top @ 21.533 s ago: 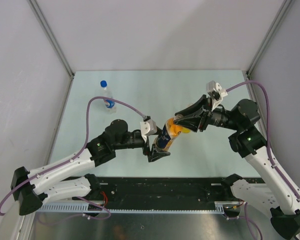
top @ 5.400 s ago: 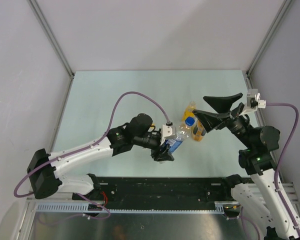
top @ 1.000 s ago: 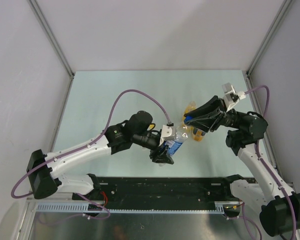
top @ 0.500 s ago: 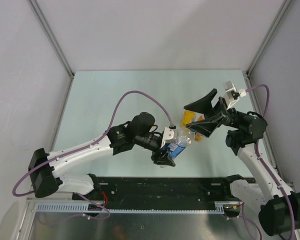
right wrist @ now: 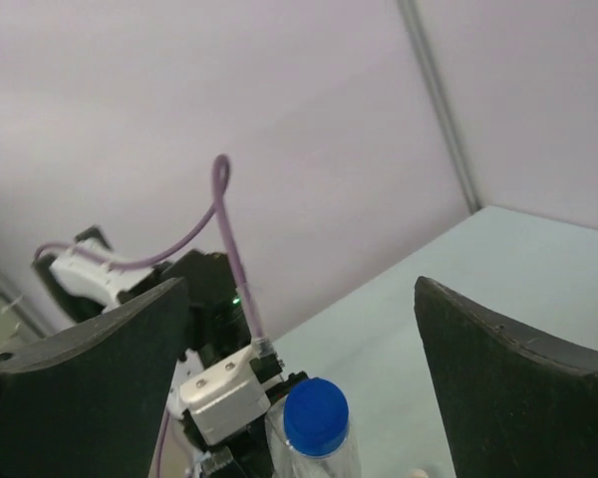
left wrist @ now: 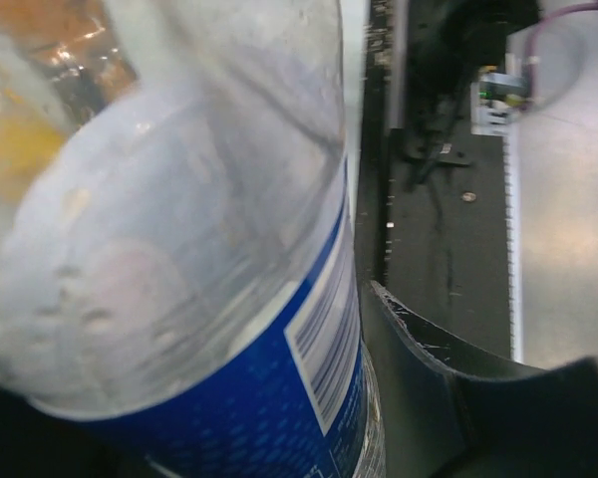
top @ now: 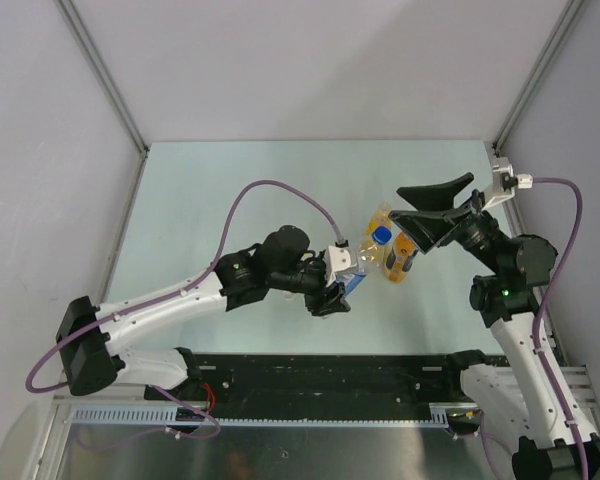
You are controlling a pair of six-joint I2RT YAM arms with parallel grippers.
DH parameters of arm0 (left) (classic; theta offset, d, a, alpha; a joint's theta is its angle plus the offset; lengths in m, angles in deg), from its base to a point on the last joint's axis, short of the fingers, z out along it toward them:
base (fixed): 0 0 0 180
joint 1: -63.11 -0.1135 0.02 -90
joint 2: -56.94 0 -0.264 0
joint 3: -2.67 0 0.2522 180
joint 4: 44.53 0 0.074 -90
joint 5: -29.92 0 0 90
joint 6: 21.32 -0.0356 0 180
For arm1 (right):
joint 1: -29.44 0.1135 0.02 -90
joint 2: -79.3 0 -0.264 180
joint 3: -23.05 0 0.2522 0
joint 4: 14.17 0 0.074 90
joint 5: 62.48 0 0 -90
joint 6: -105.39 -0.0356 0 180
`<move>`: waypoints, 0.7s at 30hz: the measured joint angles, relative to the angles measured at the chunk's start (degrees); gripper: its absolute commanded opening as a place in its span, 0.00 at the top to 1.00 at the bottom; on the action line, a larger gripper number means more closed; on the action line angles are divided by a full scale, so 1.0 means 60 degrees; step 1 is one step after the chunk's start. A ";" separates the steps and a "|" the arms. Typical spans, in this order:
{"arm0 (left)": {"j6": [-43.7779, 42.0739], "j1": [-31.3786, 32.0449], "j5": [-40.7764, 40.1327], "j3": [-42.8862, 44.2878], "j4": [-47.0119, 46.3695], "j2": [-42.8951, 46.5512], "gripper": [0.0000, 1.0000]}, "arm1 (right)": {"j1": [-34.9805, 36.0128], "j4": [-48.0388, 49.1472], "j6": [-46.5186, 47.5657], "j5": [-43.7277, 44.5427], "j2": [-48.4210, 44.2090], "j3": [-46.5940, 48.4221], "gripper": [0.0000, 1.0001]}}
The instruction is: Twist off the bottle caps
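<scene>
A clear water bottle with a blue label (top: 348, 276) is held tilted above the table, my left gripper (top: 332, 294) shut on its body. Its blue cap (top: 381, 234) sits on the neck. In the left wrist view the bottle (left wrist: 179, 219) fills the left and middle of the frame and only one finger (left wrist: 448, 383) shows beside the label. My right gripper (top: 405, 211) stands wide open just right of the cap, not touching it. From the right wrist the blue cap (right wrist: 315, 416) lies low between the spread fingers (right wrist: 90, 378). Yellow-orange bottles (top: 398, 264) lie behind, partly hidden.
The black rail (top: 330, 375) runs along the near table edge below the arms. Grey walls enclose the table on three sides, and a metal post (top: 528, 80) stands at the back right. A purple cable (top: 270, 190) loops over the left arm.
My right gripper was shut round the blue cap; it has opened wide and drawn back to the right. The cap stays on the bottle. The left gripper keeps its hold.
</scene>
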 measured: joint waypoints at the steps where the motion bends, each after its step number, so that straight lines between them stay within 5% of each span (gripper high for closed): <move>1: 0.0033 0.0000 -0.0317 -0.0022 -0.0004 0.0000 0.67 | -0.0007 -0.0455 0.0153 0.0273 -0.0062 0.0069 0.01; 11: 0.0554 0.0018 -0.3821 -0.0084 0.0004 -0.0022 0.68 | 0.0393 -0.4131 0.1173 0.2630 0.0339 0.0827 0.01; 21: 0.1031 0.0565 -0.7938 -0.0069 0.0098 -0.0612 0.68 | 0.2025 -0.5821 0.1872 0.4302 0.1195 0.1399 0.06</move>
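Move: Within the right hand's wide-open fingers' reach, the blue bottle cap lies about 4 cm to its left, 7 cm below it and level with it front to back. From that same hand the yellow bottle stands some 16 cm ahead and 1 cm left, the orange bottle 11 cm ahead and 3 cm right, both roughly 34 cm lower. From the left hand, which already grips the bottle, the cap is about 6 cm ahead, 10 cm right and 13 cm above. Swinging the held blue-capped bottle forward about 10 cm, also 5 cm left and a little down, the left hand turns some 40 degrees counter-clockwise and keeps its grip. The right hand follows, forward and down about 7 cm each way, easing left late on, tipping its wide-open fingers downward and turning clockwise to line them up with the cap. ##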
